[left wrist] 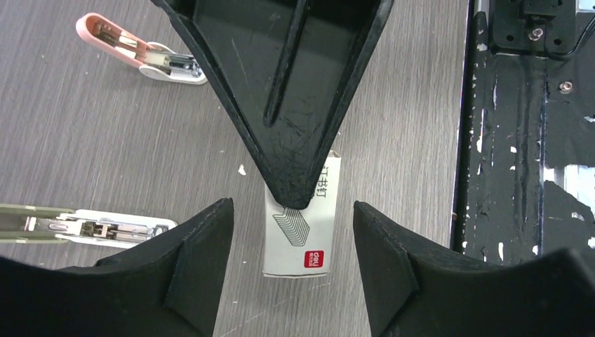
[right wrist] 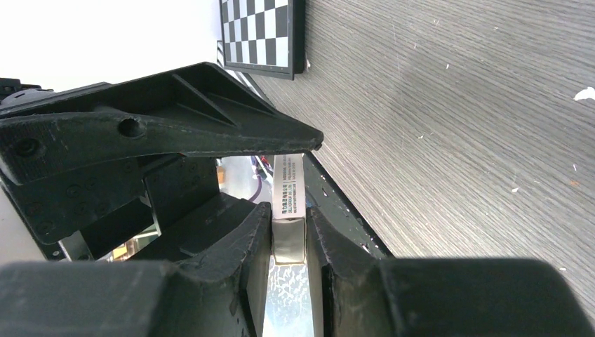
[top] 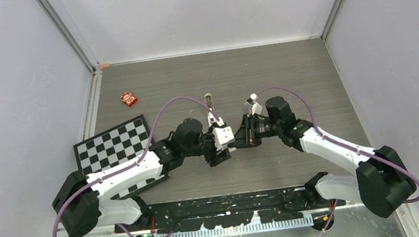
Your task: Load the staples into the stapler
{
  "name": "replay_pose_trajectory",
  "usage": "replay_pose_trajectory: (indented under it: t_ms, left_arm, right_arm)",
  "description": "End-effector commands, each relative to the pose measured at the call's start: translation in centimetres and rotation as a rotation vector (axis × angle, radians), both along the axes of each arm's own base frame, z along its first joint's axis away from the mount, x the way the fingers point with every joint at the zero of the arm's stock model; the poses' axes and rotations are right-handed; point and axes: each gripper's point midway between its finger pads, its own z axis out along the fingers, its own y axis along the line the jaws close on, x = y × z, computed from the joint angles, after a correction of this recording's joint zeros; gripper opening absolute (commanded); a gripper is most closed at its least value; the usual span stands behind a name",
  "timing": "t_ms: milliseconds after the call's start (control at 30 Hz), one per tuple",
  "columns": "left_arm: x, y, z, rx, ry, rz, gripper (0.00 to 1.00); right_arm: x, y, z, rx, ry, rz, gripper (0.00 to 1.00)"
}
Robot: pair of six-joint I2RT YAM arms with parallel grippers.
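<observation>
A small white staple box [left wrist: 303, 242] with a red logo hangs well above the table, and my right gripper [right wrist: 289, 217] is shut on it; the box [right wrist: 288, 184] sits pinched between its fingers. The staples themselves are hidden. My left gripper [left wrist: 291, 208] is open, with one finger on each side of the box's free end and a gap on both sides. The two grippers meet at mid-table, left [top: 225, 138] and right [top: 239, 139]. The pale beige-green stapler [left wrist: 77, 226] lies opened on the table, farther back [top: 209, 100].
A pink stapler [left wrist: 133, 53] lies opened on the table behind the right arm [top: 251, 103]. A checkerboard [top: 115, 144] lies at the left and a small red packet [top: 128, 98] beyond it. The black base plate [left wrist: 519, 140] runs along the near edge.
</observation>
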Motion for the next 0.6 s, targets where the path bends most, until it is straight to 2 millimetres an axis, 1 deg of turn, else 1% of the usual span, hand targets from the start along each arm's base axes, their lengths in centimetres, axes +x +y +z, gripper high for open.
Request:
replay_pose_trajectory:
  t_ms: [0, 233, 333, 567]
  left_arm:
    - [0.4, -1.71, 3.04, -0.095, -0.043, -0.032, 0.63]
    - [0.17, -1.78, 2.66, -0.091, -0.038, -0.048, 0.55]
    - [0.09, -1.67, 2.49, -0.088, -0.037, -0.049, 0.49]
    - [0.21, -1.42, 2.29, -0.085, -0.045, -0.038, 0.4]
  right_arm:
    - [-0.09, 0.19, 0.85, 0.024, -0.016, 0.012, 0.3]
    - [-0.04, 0.23, 0.71, 0.022, -0.009, 0.013, 0.3]
    - [0.01, 0.23, 0.7, 0.021, -0.01, 0.012, 0.31]
    - [-0.17, 0.16, 0.3, 0.015, -0.001, 0.015, 0.35]
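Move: The staples box, held out in the right hand's fingertips, already lies between the left hand's open fingers, its middle about 1 cm to the right of the left hand and 1 cm below. From the right hand it is about 1 cm left and 1 cm below. On the table some 13 cm below the left hand lie the green-and-white stapler, about 12 cm ahead and 5 cm left, and the pink stapler, about 12 cm ahead and 9 cm right. The left fingers close onto the box from its front and back sides and pinch it beside the right fingertips, a touch that begins here. The left hand itself only eases about half a centimetre to the right at first, then stays put. The right hand holds still around the box, its fingers just starting to loosen by a sliver at the end. ##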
